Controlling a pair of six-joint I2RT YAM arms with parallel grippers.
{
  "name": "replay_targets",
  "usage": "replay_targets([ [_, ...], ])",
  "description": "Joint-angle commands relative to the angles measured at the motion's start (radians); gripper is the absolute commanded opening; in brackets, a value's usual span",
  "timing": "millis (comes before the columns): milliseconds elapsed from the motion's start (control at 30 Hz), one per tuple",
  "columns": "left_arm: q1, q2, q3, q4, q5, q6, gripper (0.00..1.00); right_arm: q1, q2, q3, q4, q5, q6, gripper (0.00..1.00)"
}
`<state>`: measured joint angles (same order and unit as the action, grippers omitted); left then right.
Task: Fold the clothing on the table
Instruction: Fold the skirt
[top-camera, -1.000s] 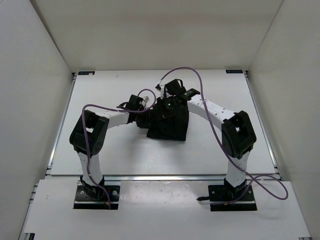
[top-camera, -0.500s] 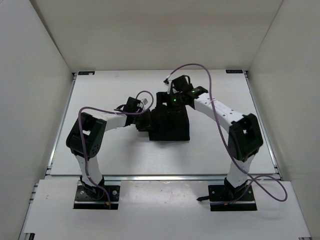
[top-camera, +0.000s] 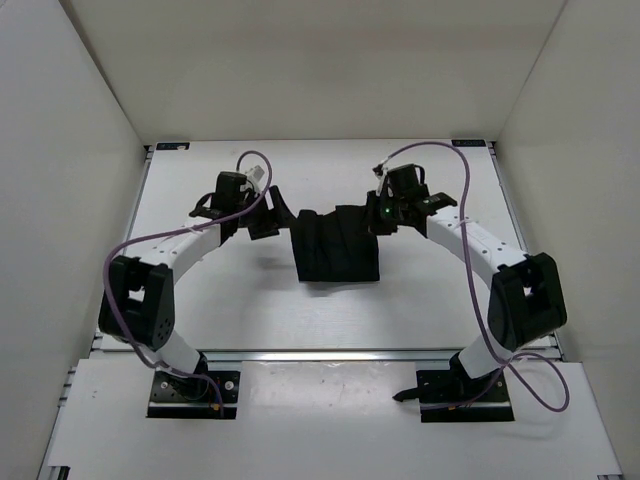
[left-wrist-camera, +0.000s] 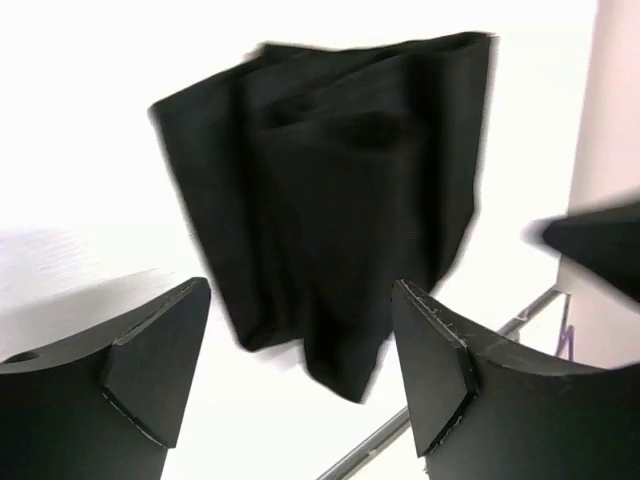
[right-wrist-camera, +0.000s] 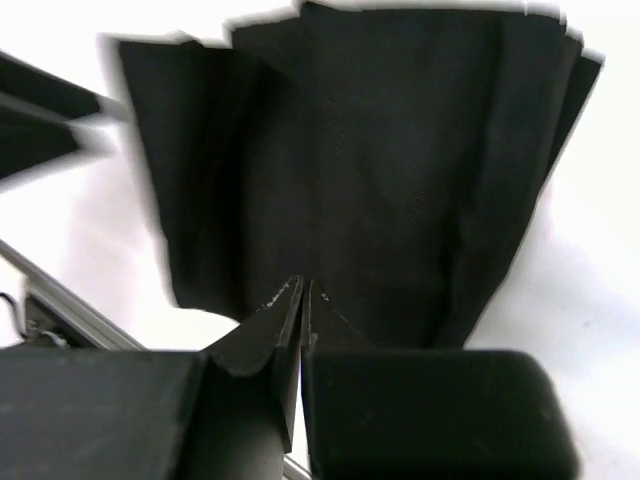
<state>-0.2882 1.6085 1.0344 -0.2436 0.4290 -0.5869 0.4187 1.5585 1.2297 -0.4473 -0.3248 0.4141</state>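
Note:
The clothing (top-camera: 337, 246) is a black garment lying folded into a rough square with pleat-like creases in the middle of the white table (top-camera: 210, 300). My left gripper (top-camera: 263, 221) hovers just off its left edge, open with nothing between its fingers. The left wrist view shows the clothing (left-wrist-camera: 330, 190) ahead of and below the spread left gripper (left-wrist-camera: 302, 290). My right gripper (top-camera: 379, 217) is at the garment's upper right edge. In the right wrist view, the right gripper (right-wrist-camera: 301, 284) is shut with its tips pressed together over the clothing (right-wrist-camera: 380, 170), holding nothing.
White walls enclose the table on three sides. A metal rail (top-camera: 330, 352) runs along the near edge, and both arm bases (top-camera: 195, 388) are bolted behind it. Purple cables (top-camera: 445, 160) loop over each arm.
Both arms have drawn back outward from over the clothing. The left gripper has opened and let go. The right gripper opened, then shut empty. The garment now lies flat.

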Motion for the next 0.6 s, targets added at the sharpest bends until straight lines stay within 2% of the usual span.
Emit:
replay_targets([
  [0,-0.029,-0.117,0.041,-0.002,0.034,0.001,0.84,0.012,0.028,-0.056,0.05,0.0,-0.023,0.0],
  [167,-0.146,-0.128,0.026,0.085,0.048,-0.03,0.73,0.005,0.083,-0.087,0.12,-0.02,-0.037,0.0],
  [267,-0.207,-0.108,-0.022,0.157,0.028,-0.063,0.58,-0.017,0.133,-0.067,0.127,-0.037,-0.063,0.0],
  [367,-0.256,-0.069,-0.053,0.175,-0.051,-0.056,0.43,-0.037,0.193,-0.039,0.117,-0.057,-0.09,0.0],
  [467,-0.252,-0.032,-0.074,0.115,-0.15,-0.031,0.34,-0.057,0.201,-0.036,0.116,-0.063,-0.103,0.0],
  [567,-0.203,-0.009,-0.1,0.095,-0.173,-0.016,0.34,-0.086,0.196,-0.033,0.121,-0.066,-0.121,0.0],
])
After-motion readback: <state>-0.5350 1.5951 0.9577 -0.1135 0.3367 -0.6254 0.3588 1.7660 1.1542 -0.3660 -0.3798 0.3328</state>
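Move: The folded skirt's middle lies about 15 cm to the left hand's right, some 4 cm back and 10 cm below it; the skirt's left edge is only 5 cm to that hand's right and 4 cm back. From the right hand the skirt's middle is roughly 9 cm to the left, 2 cm back and 16 cm down. Right hand, shut, sinks about 10 cm towards the skirt; left, narrowing, arcs right and back over skirt's left edge. ##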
